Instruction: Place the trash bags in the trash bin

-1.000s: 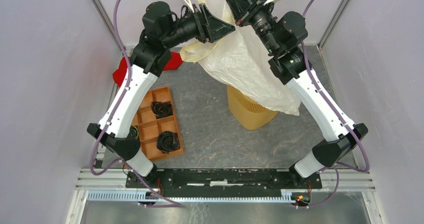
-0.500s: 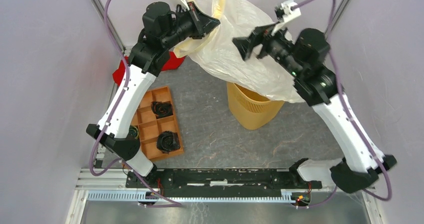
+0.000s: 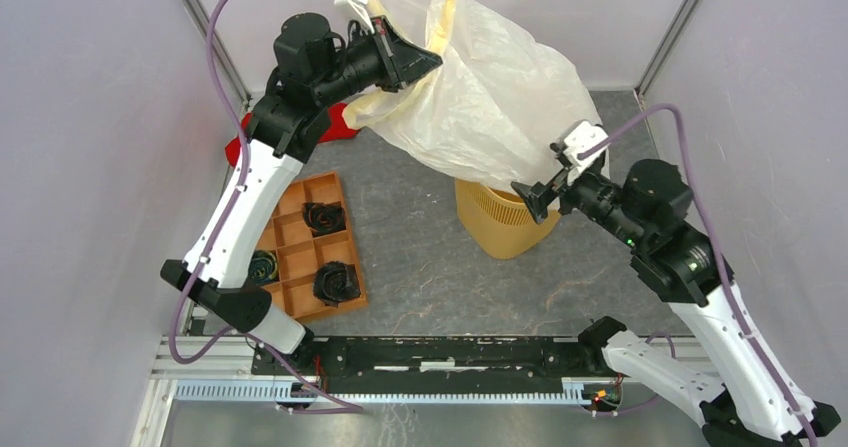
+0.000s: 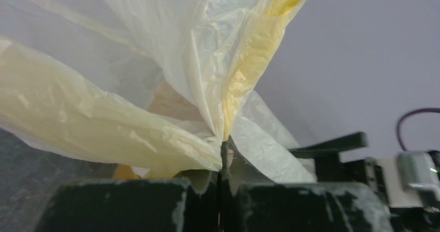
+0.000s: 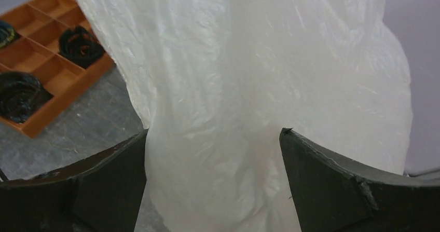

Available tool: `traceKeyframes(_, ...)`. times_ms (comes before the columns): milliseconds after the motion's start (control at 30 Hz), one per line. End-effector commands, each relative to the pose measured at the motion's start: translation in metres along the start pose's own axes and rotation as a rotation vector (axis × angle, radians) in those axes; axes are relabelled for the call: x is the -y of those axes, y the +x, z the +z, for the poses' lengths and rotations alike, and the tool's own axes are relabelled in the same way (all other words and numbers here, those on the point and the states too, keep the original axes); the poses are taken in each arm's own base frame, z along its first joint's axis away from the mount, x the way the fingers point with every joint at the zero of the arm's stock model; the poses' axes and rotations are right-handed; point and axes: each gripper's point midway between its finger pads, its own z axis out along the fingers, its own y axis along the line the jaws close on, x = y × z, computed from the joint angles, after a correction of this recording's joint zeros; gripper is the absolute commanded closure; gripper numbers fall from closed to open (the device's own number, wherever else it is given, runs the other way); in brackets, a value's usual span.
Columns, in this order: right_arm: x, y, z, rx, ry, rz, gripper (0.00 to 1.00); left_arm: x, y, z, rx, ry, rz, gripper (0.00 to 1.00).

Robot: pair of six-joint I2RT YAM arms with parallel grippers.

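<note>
The cream-white trash bag point(image 3: 490, 97) hangs high over the back of the table, its lower part draped over the orange-yellow mesh trash bin point(image 3: 500, 222). My left gripper point(image 3: 432, 62) is shut on the bag's upper edge; the left wrist view shows the plastic point(image 4: 171, 76) pinched between the closed jaws. My right gripper point(image 3: 528, 199) is open beside the bag's lower right part, at the bin's rim. In the right wrist view the bag point(image 5: 259, 86) fills the space in front of the spread fingers point(image 5: 332, 175). The bin's inside is hidden by the bag.
An orange compartment tray point(image 3: 308, 247) with black items lies at the left, also in the right wrist view point(image 5: 41, 81). A red cloth point(image 3: 245, 142) lies behind the left arm. Grey walls close in both sides and the back.
My right gripper let go of the bag's top and swung down and toward the near side, to the bin's rim. My left gripper stayed high, still holding the bag, which has spread wider.
</note>
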Motion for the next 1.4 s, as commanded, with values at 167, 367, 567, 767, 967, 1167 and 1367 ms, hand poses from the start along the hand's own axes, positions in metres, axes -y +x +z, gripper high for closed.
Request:
traceKeyframes(167,0.019,-0.022,-0.017,0.097,0.103,-0.074,0.02,0.076,-0.004,-0.04,-0.015,0.287,-0.458,0.98)
traceKeyframes(367,0.027,-0.018,-0.025,0.165,0.186,-0.012,0.1,0.095,-0.021,-0.068,0.079,0.398,-0.758,0.98)
traceKeyframes(567,0.063,-0.057,-0.038,0.188,0.358,0.102,0.98,0.122,-0.03,-0.082,0.054,0.482,-0.825,0.98)
traceKeyframes(767,0.078,-0.121,-0.058,0.317,0.4,0.239,0.99,0.093,-0.017,-0.071,0.077,0.312,-0.856,0.98)
traceKeyframes(967,0.066,-0.174,-0.076,0.397,0.281,0.295,0.99,0.091,-0.022,-0.071,0.106,0.303,-0.866,0.98)
traceKeyframes(1167,0.044,-0.2,-0.109,0.505,0.157,0.352,0.99,0.116,-0.062,-0.105,0.252,0.35,-0.693,0.98)
traceKeyframes(1367,0.032,-0.187,-0.083,0.462,0.089,0.427,0.99,0.106,-0.065,-0.119,0.331,0.282,-0.646,0.98)
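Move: My right hand stands open around the hanging trash bag's side wall; the fold I will pinch is about 4 cm to its right, level front to back and some 2 cm higher. The trash bin's middle is roughly 10 cm ahead of that hand, 2 cm to its left and 25 cm below. My left hand already grips the bag's yellow rim; from it, the bin lies about 13 cm right, 2 cm back and 35 cm down. I ease my right hand some 4 cm to the right, shut its fingers on the bag's side and hoist that fold nearly 20 cm, drawing back a little late in the lift as the fingers tip upward. My left hand keeps its rim grip, pulls back about 10 cm while rolling its right side up some 40 degrees, and rises mostly towards the end. ##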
